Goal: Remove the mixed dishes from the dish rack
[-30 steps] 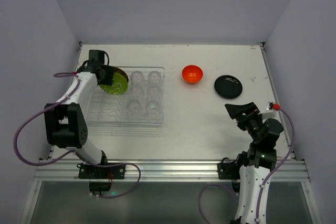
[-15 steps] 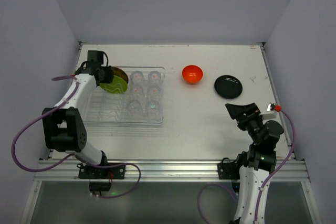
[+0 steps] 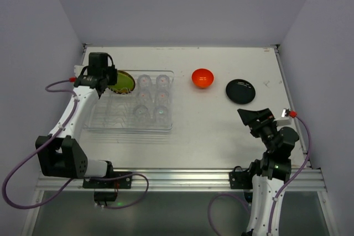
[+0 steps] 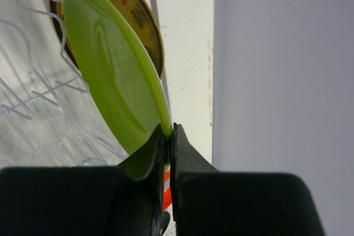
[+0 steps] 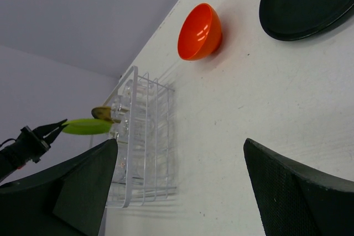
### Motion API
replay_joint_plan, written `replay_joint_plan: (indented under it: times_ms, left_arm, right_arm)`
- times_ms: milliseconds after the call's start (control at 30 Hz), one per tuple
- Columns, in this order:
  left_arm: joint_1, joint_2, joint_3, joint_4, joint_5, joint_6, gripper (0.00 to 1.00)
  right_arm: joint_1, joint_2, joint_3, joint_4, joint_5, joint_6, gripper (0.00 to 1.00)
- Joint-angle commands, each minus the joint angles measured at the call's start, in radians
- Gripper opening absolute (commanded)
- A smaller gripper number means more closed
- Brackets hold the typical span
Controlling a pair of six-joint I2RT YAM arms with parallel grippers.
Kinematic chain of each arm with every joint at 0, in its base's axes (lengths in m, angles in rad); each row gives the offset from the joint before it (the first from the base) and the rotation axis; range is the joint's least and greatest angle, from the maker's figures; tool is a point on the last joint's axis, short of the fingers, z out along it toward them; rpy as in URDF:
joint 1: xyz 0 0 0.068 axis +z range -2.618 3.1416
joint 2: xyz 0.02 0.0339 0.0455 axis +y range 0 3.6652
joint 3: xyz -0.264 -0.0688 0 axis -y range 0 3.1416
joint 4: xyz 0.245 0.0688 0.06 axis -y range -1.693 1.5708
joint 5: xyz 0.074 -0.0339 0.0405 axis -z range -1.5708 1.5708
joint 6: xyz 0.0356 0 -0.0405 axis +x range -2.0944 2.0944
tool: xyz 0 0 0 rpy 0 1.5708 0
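The clear dish rack (image 3: 119, 117) lies at the left of the table. My left gripper (image 3: 112, 82) (image 4: 167, 132) is shut on the rim of a lime-green plate (image 3: 124, 84) (image 4: 113, 81), which is being lifted on edge out of the rack's far left corner. A yellow plate with a dark pattern (image 4: 134, 14) stands just behind it. Several clear glasses (image 3: 153, 96) stand upright in the rack's right half. An orange bowl (image 3: 202, 78) (image 5: 200, 31) and a black plate (image 3: 240, 91) (image 5: 307, 1) rest on the table outside the rack. My right gripper (image 3: 251, 115) (image 5: 180, 143) hangs open and empty.
The back wall runs close behind the rack, and the left wall is close beside my left gripper. Bare white table (image 3: 210, 125) lies between the rack and my right arm. The right wrist view shows the rack (image 5: 141, 142) from the side.
My left gripper has closed on the lime-green plate's rim, and the left arm's elbow has swung out to the left. The right arm has hardly moved.
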Motion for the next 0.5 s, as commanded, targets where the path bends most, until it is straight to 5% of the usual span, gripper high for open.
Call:
replay_joint_plan:
  times_ms: [0, 100, 233, 267, 467]
  left_arm:
    - [-0.030, -0.092, -0.006, 0.008, -0.085, -0.017, 0.00]
    - [-0.091, -0.211, -0.012, 0.006, -0.125, 0.029, 0.00]
    - [-0.310, -0.343, -0.042, 0.075, -0.258, 0.211, 0.00]
    - [-0.349, -0.359, -0.052, 0.131, -0.266, 0.415, 0.00]
    - [-0.734, -0.308, -0.023, 0.245, -0.222, 1.040, 0.00]
  right_arm:
    - [-0.002, 0.008, 0.061, -0.007, -0.013, -0.007, 0.97]
    - [-0.002, 0.003, 0.099, -0.025, 0.032, -0.034, 0.97]
    - [-0.002, 0.024, 0.166, -0.027, 0.053, -0.078, 0.97]
    - [-0.002, 0.050, 0.201, -0.028, 0.046, -0.092, 0.97]
    - [-0.002, 0.217, 0.291, -0.045, -0.051, -0.129, 0.99]
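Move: The left hand already pinches the green plate; the open table it seems bound for is some 36 cm right and 4 cm back, about 20 cm below. The clear glasses stand roughly 16 cm right and 3 cm back, the brown plate 5 cm ahead and 2 cm right, each about 12 cm lower; the orange bowl is 17 cm ahead, 41 cm right. From the right hand the green plate lies 47 cm left, 17 cm ahead, about level. Upward first, then ever more to the right and back, the left hand sweeps the green plate away from the brown plate and over the glasses, ending about 13 cm higher and 15 cm to the right. Its wrist swings clockwise and tips the fingers up towards level, the shut grip kept on the rim. The empty right hand rises about 7 cm, still wide open. ##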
